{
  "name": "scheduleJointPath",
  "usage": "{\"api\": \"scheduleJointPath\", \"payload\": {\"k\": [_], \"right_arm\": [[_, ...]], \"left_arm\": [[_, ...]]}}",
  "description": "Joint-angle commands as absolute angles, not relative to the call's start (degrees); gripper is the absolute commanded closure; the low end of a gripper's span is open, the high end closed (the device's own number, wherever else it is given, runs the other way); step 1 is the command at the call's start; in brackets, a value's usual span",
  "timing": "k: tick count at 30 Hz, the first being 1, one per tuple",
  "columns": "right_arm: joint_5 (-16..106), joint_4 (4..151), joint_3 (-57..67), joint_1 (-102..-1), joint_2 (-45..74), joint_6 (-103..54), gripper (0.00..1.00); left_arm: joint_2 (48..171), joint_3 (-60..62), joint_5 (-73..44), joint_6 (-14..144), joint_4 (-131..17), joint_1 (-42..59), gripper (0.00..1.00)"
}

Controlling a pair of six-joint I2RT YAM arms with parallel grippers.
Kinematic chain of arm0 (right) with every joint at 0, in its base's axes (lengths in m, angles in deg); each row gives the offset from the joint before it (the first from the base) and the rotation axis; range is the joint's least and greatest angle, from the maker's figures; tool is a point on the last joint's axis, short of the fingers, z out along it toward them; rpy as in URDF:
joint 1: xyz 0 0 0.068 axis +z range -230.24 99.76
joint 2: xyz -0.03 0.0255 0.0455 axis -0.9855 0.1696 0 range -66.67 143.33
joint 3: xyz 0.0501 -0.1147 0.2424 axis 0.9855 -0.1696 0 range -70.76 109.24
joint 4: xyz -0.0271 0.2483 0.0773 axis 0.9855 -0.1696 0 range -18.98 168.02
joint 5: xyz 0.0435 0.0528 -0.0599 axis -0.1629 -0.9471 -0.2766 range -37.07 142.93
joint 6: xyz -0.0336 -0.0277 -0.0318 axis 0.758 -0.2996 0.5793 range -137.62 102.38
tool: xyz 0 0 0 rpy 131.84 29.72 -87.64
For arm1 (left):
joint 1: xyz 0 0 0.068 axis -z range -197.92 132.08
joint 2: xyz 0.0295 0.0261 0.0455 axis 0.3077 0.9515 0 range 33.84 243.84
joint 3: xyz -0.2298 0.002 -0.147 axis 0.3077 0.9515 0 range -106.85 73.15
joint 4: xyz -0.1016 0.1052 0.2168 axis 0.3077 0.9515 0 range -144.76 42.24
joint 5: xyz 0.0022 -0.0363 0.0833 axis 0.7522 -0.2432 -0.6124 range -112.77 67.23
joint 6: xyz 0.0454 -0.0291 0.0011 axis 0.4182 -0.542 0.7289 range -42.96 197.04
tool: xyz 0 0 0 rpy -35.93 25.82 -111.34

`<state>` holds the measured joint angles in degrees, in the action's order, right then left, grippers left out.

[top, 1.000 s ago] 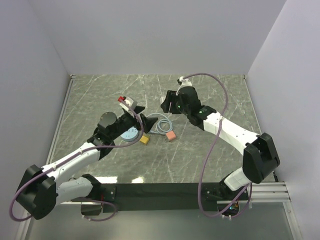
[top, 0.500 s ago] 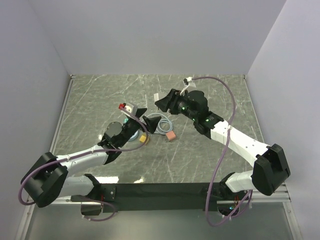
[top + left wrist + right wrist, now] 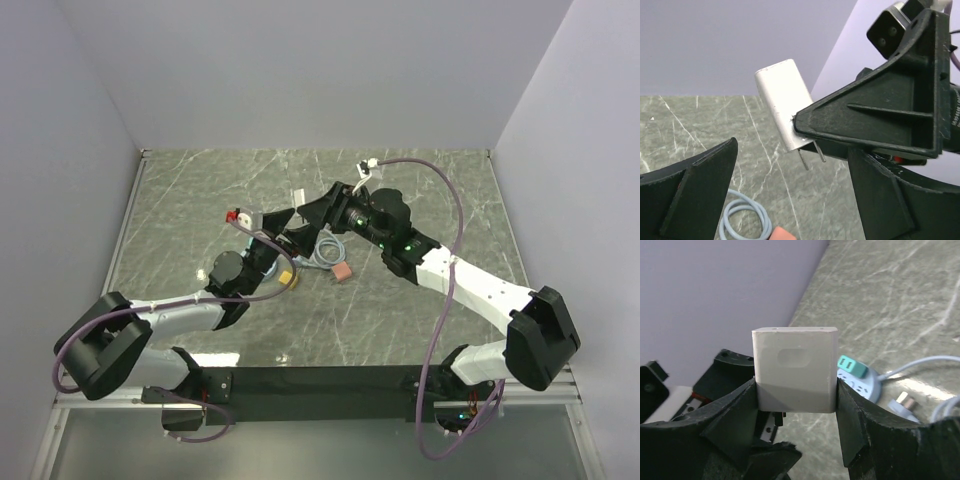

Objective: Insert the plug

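Note:
My right gripper [image 3: 796,390] is shut on a white plug block [image 3: 795,367], held off the table. In the left wrist view the plug [image 3: 782,102] tilts, with two metal prongs [image 3: 810,156] pointing down, clamped by a right finger [image 3: 880,115]. My left gripper [image 3: 790,172] is open and empty, its jaws wide apart just below and beside the plug, not touching it. In the top view the left gripper [image 3: 285,228] and right gripper [image 3: 303,213] meet at mid-table, with the plug [image 3: 297,194] above them. A round pale-blue power strip [image 3: 865,385] lies on the table with a teal plug [image 3: 852,365] in it.
A pale-blue cable coil [image 3: 325,250] lies on the marble table [image 3: 420,190], with a pink block [image 3: 342,271] and a yellow block [image 3: 288,278] beside it. A loose white plug end [image 3: 905,401] lies by the strip. Walls close in the table on three sides.
My right gripper has carried the white plug leftward and up toward the left gripper. My left gripper has stayed nearly in place, and its open jaws now flank the plug.

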<state>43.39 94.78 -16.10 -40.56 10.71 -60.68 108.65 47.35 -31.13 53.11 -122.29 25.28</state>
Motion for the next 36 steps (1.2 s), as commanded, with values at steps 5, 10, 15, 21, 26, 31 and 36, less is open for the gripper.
{"api": "scheduleJointPath", "payload": {"k": [5,10,15,21,26,31,36], "right_arm": [[41.24,103.42,-16.27,-37.61,12.25,-63.58,0.77],[41.41,103.51,-16.44,-37.08,12.25,-63.41,0.77],[41.59,104.13,-17.49,-36.91,11.81,-63.23,0.75],[41.94,103.86,-18.2,-36.91,11.2,-62.18,0.7],[42.47,103.43,-18.29,-37.0,10.67,-61.12,0.52],[44.83,101.85,-18.99,-37.17,8.57,-58.84,0.15],[44.67,102.98,-21.27,-38.66,6.02,-56.47,0.08]], "left_arm": [[109.61,46.44,-42.02,52.34,-129.03,26.55,0.18],[110.57,46.0,-43.07,51.37,-129.21,26.64,0.41],[110.75,46.43,-41.94,51.98,-131.31,26.73,0.64],[109.17,47.22,-40.8,53.13,-130.88,26.73,0.99],[106.89,47.58,-38.24,53.22,-127.63,26.64,1.0],[103.9,48.81,-34.56,53.74,-124.29,26.64,1.0],[99.68,49.34,-28.76,53.92,-121.04,26.64,1.0]]}}
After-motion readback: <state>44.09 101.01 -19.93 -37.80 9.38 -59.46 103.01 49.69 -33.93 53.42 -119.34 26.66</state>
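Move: The plug, held in the right fingers, is about 3 cm ahead, 2 cm right and 2 cm above the left hand. From the right hand, the open left fingers are some 2 cm back, 3 cm left and 1 cm lower. On the table roughly 24 cm beneath the left hand, the round socket sits about 4 cm ahead and 14 cm left, the yellow cube 1 cm back and 4 cm left, and the orange block 1 cm ahead and 10 cm right. The left fingers close on the prong end of the plug and pinch it after the left hand eases about 1 cm forward and left, while the right hand brings the plug some 2 cm left to meet them and holds still. Then the right fingers open wide and back off about 1 cm back and right, as the left hand, keeping its pinch, draws back nearly 2 cm. ##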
